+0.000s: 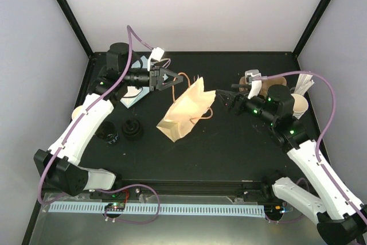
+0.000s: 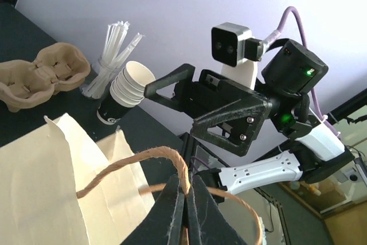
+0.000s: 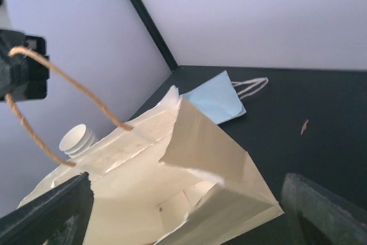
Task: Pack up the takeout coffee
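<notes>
A small stack of nested pale cups or lids stands at the table's left edge, half hidden by my left arm; in the right wrist view its pale top (image 3: 77, 139) shows behind the bag. A cream paper bag (image 1: 186, 113) lies tilted mid-table, mouth toward the right. My left gripper (image 1: 170, 78) is shut on the bag's rope handle (image 2: 182, 171), holding it up. My right gripper (image 1: 227, 97) hangs open just right of the bag's mouth, its fingers (image 3: 54, 210) standing wide to either side of the opening (image 3: 172, 199). Nothing is visible inside the bag.
A flat blue bag (image 1: 133, 94) lies under my left wrist. Two black lids (image 1: 131, 129) sit front left. At back right are a brown pulp carrier (image 2: 40, 78) and a nested cup stack with white sticks (image 1: 299, 102). Walls close in on three sides.
</notes>
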`<move>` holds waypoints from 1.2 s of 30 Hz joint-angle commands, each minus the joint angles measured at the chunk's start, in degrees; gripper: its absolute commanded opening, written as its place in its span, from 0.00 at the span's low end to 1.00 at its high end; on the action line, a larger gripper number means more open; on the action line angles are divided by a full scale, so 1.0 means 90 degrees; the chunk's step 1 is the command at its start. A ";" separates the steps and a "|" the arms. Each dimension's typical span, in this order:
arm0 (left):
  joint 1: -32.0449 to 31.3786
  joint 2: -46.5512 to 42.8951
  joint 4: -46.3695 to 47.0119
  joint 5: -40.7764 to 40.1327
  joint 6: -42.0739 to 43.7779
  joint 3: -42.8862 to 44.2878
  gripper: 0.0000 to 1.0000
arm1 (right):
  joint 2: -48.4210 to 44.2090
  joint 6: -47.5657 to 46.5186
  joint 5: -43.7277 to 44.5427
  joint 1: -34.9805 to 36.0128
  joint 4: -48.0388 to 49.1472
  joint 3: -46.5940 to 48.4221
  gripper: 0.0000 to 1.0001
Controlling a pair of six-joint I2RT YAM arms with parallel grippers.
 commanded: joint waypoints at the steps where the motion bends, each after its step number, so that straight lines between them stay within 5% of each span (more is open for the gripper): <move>1: -0.0057 -0.0198 0.0231 0.0182 0.0124 0.0033 0.02 | -0.0074 -0.0406 -0.0587 -0.0020 0.0345 0.0160 0.87; 6: -0.0084 -0.0150 -0.0072 0.0113 0.0276 0.0098 0.02 | 0.0594 -0.0802 -0.0986 -0.0020 -0.0555 0.1098 0.44; 13: -0.0150 -0.0161 -0.0409 0.0040 0.0436 0.0189 0.02 | 0.0833 -0.0717 -0.1098 0.0150 -0.0218 0.1203 0.03; 23: -0.0199 -0.0191 -0.0842 -0.0098 0.0783 0.0229 0.01 | 0.1322 -0.2061 0.0401 0.1628 -0.0602 0.1692 0.01; 36: -0.0373 -0.0276 -0.0981 0.0068 0.1058 0.0308 0.01 | 0.0939 -0.5161 -0.0611 0.2262 -0.0666 0.0809 0.01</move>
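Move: From the right hand, the middle of the open paper bag lies about 12 cm left, 3 cm back and 10 cm below. Its free handle is nearer, some 7 cm left, 5 cm back and 7 cm lower; the held handle is about 14 cm left, 4 cm ahead and 3 cm higher. For the left hand, still gripping that handle, the bag's middle is some 9 cm back, 1 cm right and 16 cm below. Fingers shutting, the right hand swings about 10 cm left, then back, turning counter-clockwise towards the bag's open mouth. ##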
